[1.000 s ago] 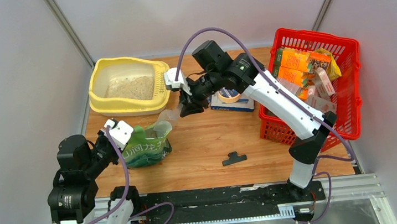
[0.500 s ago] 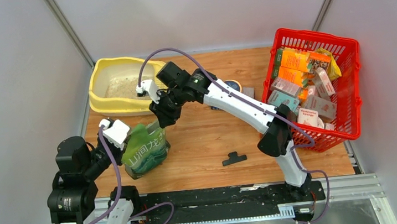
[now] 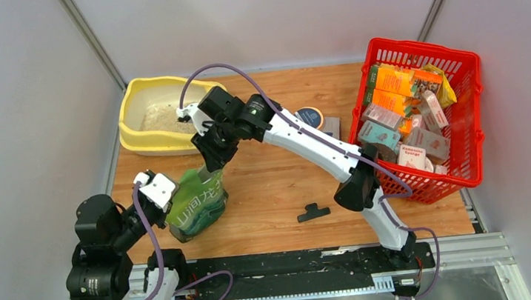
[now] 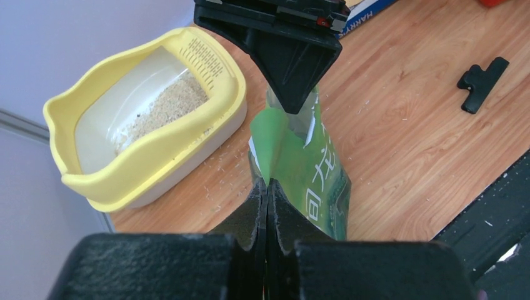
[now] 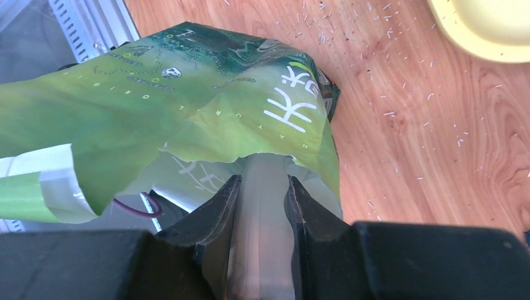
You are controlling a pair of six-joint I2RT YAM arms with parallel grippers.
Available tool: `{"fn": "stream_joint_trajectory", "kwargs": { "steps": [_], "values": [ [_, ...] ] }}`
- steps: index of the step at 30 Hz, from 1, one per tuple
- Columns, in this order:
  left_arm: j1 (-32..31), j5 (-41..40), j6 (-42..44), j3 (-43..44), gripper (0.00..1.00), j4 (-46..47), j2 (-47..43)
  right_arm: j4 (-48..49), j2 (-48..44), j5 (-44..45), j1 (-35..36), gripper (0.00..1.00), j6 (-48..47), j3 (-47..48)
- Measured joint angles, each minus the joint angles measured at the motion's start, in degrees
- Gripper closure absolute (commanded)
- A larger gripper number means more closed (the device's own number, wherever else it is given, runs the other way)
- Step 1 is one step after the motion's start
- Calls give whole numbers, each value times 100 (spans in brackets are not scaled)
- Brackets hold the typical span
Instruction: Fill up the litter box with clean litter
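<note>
The litter box (image 3: 129, 110) is a pale yellow tray at the table's far left, with a layer of beige clean litter (image 3: 162, 118) inside; the left wrist view shows the same rim (image 4: 156, 150) and granules (image 4: 165, 106). The green litter pouch (image 3: 197, 202) stands upright in front of the box. My left gripper (image 4: 267, 184) is shut on the pouch's near side fold. My right gripper (image 5: 262, 181) reaches down from above (image 3: 211, 159) and holds a translucent scoop in the pouch's mouth. The pouch (image 5: 187, 94) fills the right wrist view. Its opening is visible.
A red basket (image 3: 415, 43) of orange and pink cartons stands at the right. A black clip (image 3: 314, 211) lies on the wood near the front. A tape roll on a blue book (image 3: 311, 115) sits at mid-back. Spilled granules (image 5: 400, 112) dot the table beside the box.
The right arm has swung left and nearer with the scoop, and the pouch still stands upright. The left gripper has drawn back slightly, still gripping.
</note>
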Motion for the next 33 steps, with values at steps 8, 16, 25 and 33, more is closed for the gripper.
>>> {"fn": "stream_joint_trajectory", "kwargs": {
  "steps": [8, 16, 25, 33],
  "values": [
    [0, 205, 146, -118, 100, 35, -221, -136, -144, -146, -50, 100, 74, -282],
    [0, 280, 98, -293, 100, 321, -234, -127, 46, -184, 28, 100, 120, -313],
    [0, 216, -140, -483, 100, 621, -234, 17, 114, 184, 214, 100, 494, -389],
    [0, 186, -219, -651, 100, 767, -243, 216, 317, 164, 267, 100, 831, -391]
  ]
}}
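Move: The right hand holds the scoop with its bowl already in the mouth of the litter bag; the bag's middle lies about 5 cm back, 6 cm to the left and 12 cm below. From that hand the litter box is roughly 26 cm ahead, 14 cm left and 20 cm down, and the tape roll about 19 cm ahead, 27 cm right and 18 cm down. The left hand pinches the bag's upper edge, the bag's middle some 5 cm ahead, 4 cm right and 18 cm below it. Keeping its grip on the scoop, the right hand pushes the bowl deeper through the bag's mouth, sinking about 5 cm while easing 2 cm back; it first slips slightly right, then moves left, tilting a little. The left hand keeps its shut pinch on the bag's edge, giving back slightly and then moving forward about 2 cm. ##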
